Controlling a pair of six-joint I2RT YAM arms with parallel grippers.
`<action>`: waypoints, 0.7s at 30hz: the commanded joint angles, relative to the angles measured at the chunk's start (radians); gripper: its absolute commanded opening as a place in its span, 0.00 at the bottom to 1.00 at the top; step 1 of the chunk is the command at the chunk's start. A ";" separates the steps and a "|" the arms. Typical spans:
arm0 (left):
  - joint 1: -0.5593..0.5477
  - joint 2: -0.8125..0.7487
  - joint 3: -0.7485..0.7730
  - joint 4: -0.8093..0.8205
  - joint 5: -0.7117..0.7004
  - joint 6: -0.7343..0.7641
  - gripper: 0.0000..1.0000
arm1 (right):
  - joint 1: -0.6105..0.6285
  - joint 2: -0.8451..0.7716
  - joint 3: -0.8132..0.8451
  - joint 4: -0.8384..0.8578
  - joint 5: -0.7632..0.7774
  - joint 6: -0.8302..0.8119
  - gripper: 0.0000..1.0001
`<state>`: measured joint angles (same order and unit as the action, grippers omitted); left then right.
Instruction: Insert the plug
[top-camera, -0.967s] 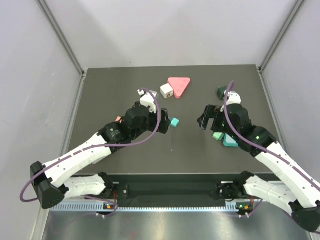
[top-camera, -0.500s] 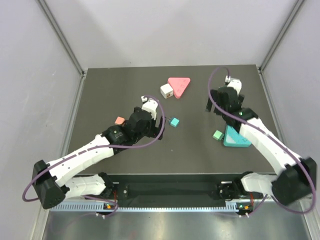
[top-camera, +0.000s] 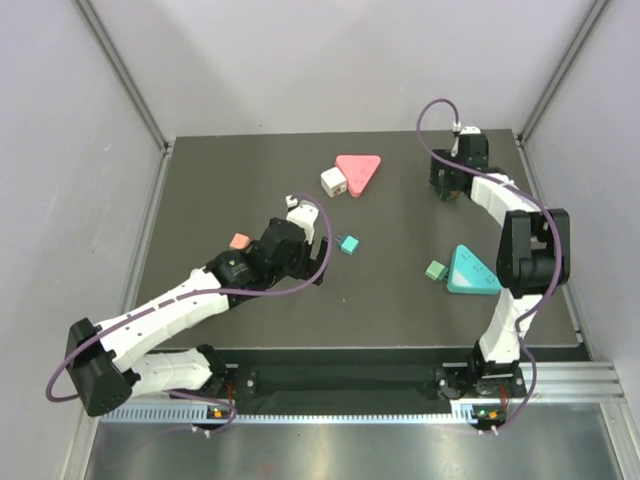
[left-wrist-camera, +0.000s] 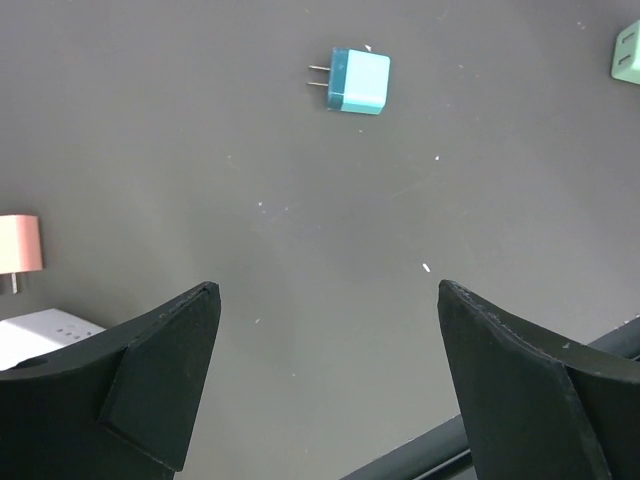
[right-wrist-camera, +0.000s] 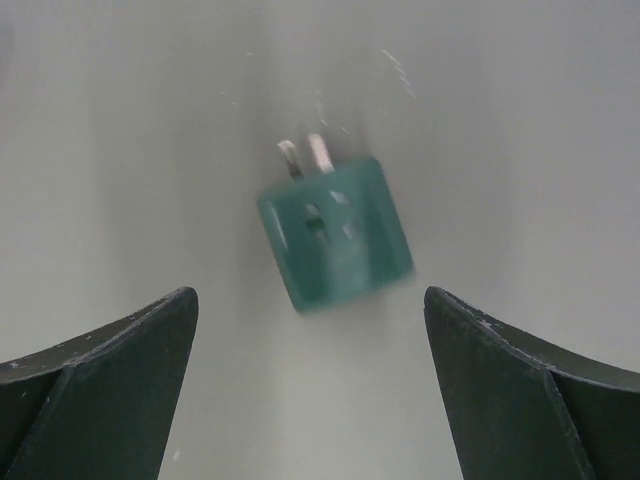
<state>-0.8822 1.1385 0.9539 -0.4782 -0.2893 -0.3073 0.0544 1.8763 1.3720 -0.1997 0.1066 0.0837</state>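
A cyan plug (left-wrist-camera: 358, 81) lies on the dark table with its prongs pointing left; from above the cyan plug (top-camera: 349, 244) sits just right of my left gripper (top-camera: 320, 255). My left gripper (left-wrist-camera: 328, 290) is open and empty, short of that plug. My right gripper (top-camera: 447, 186) reaches to the back right. In the right wrist view a blurred dark green plug (right-wrist-camera: 335, 235) lies just ahead of my open right gripper (right-wrist-camera: 308, 300), prongs pointing away. A white plug (top-camera: 332, 181) sits against a pink triangular socket block (top-camera: 360, 170).
A teal triangular block (top-camera: 470, 271) with a small green plug (top-camera: 435, 269) beside it lies at the right. A small pink plug (top-camera: 239, 241) lies left of my left arm. Grey walls close in the table on three sides.
My right arm has swung from the table's middle right out to the back right, over the dark green plug. My left gripper has drawn back a little from the cyan plug.
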 joint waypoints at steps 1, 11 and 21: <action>0.005 -0.029 0.040 -0.007 -0.042 0.013 0.94 | -0.010 0.067 0.117 0.023 -0.090 -0.174 0.94; 0.015 -0.028 0.043 0.065 0.037 0.027 0.94 | -0.011 0.190 0.216 -0.046 -0.039 -0.331 0.88; 0.032 -0.039 0.100 0.046 0.065 -0.024 0.89 | -0.005 0.181 0.240 -0.124 -0.090 -0.328 0.33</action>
<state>-0.8585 1.1320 1.0023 -0.4641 -0.2340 -0.3012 0.0479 2.0842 1.5551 -0.2726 0.0551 -0.2539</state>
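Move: Low under the right hand stands the dark green plug, about 3 cm ahead, 1 cm to the right and 5 cm below the hand point. The pink triangle lies some 9 cm ahead and 26 cm to the hand's left, the white cube about 5 cm ahead and 33 cm left; the light green plug is roughly 23 cm back and 6 cm left. From the left hand, the dark green plug is about 30 cm ahead, 36 cm right and 13 cm lower. Sinking about 4 cm and edging 3 cm forward, the right hand brings its open fingers down around the dark green plug, turning some 15 degrees counter-clockwise to square up with it while its left side dips. The fingers then close from nearly wide to about half and pinch the plug by its two sides. Late on, the left hand rises a couple of centimetres, still open and empty. ##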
